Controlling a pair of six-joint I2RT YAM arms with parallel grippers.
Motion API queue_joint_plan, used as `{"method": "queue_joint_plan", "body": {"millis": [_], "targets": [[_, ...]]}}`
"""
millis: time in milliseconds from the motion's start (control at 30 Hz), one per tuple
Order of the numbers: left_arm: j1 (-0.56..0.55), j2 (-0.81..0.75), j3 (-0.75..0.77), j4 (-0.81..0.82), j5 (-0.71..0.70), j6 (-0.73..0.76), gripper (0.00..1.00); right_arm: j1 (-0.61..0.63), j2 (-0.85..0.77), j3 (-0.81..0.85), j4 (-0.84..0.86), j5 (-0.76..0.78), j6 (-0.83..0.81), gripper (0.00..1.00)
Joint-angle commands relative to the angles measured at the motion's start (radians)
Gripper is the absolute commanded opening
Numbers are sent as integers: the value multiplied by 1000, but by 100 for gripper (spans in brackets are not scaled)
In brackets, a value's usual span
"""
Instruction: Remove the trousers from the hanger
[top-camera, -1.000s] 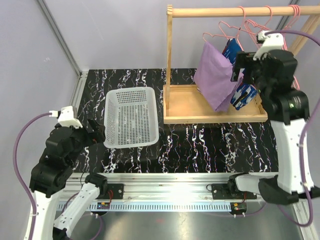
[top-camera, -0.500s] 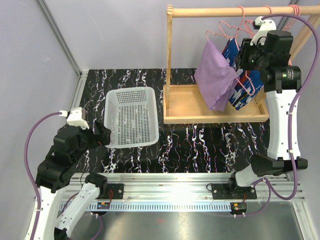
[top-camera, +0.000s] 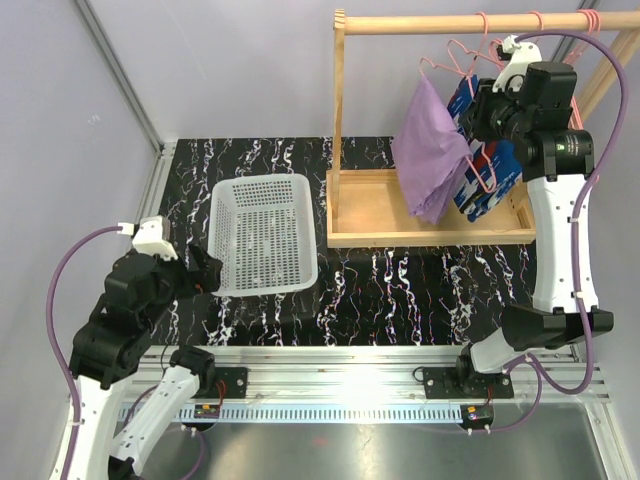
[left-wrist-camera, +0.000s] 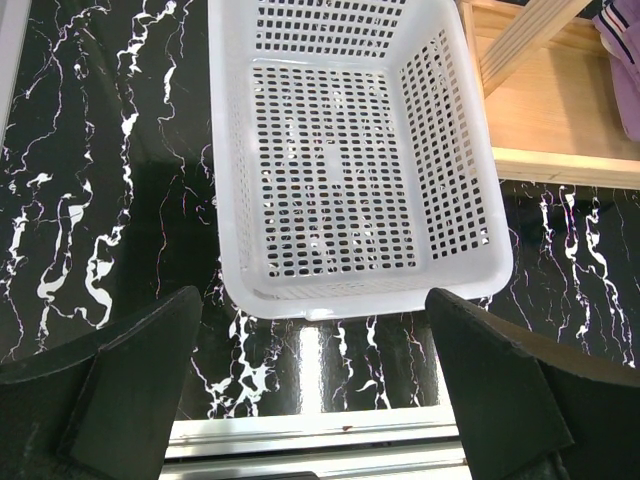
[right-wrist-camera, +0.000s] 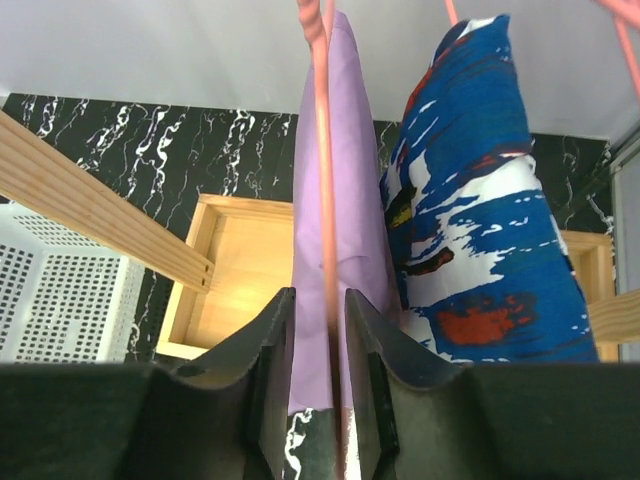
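Lilac trousers (top-camera: 432, 150) hang folded over a pink wire hanger (top-camera: 450, 62) on the wooden rail (top-camera: 420, 23). Blue patterned trousers (top-camera: 487, 180) hang just to their right. My right gripper (top-camera: 476, 108) is raised at the lilac pair's upper right edge. In the right wrist view its jaws (right-wrist-camera: 320, 300) stand narrow, with the lilac trousers (right-wrist-camera: 345, 200) filling the gap and the hanger wire (right-wrist-camera: 323, 150) running between them. The blue trousers (right-wrist-camera: 480, 220) hang to the right. My left gripper (top-camera: 205, 268) sits low at the left, open (left-wrist-camera: 312, 300) and holding nothing.
A white perforated basket (top-camera: 262, 235) lies on the black marbled table left of the rack, its near rim (left-wrist-camera: 330, 300) just ahead of my left fingers. The wooden rack has an upright post (top-camera: 340, 120) and a tray base (top-camera: 370, 205). More pink hangers hang from the rail.
My right gripper lowered and swung in to the lilac trousers' hanger, and its jaws closed from wide to narrow. The left arm shifted slightly towards the basket, still open.
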Motion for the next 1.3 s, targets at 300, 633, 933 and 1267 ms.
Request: {"method": "queue_joint_plan", "body": {"millis": [300,633,933,1267], "targets": [[-3,12,80,19,38,19,99,3,-2,37,74,-60,40,0],[-3,73,145,94,254,-4,99,3,-51,173,172,-51,123,0],[-3,131,162,152,369,-5,99,3,-37,263,164,-92,163,0],[-149,284,202,296,270,-22,99,2,-238,53,163,-187,274,0]]}}
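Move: The near arm of the pink hanger lies between the right gripper's part-open fingers, about 1 cm ahead of them and 1 cm lower. The purple trousers hang from it some 8 cm ahead, 5 cm left and 10 cm down; the blue patterned garment 8 cm ahead, 5 cm right and 9 cm down. From the left gripper the purple trousers are roughly 22 cm ahead, 42 cm right and 5 cm up, the white basket 12 cm ahead, 7 cm right and 18 cm below. Dip the right gripper about 1 cm, shut its fingers to pinch the hanger's near arm, then raise it some 9 cm, tipping the fingers up a little and rolling its left side up, and draw back about 6 cm while drifting left. Meanwhile swing the open left gripper right, up and slightly forward towards the purple trousers, turning some 20 degrees clockwise. ##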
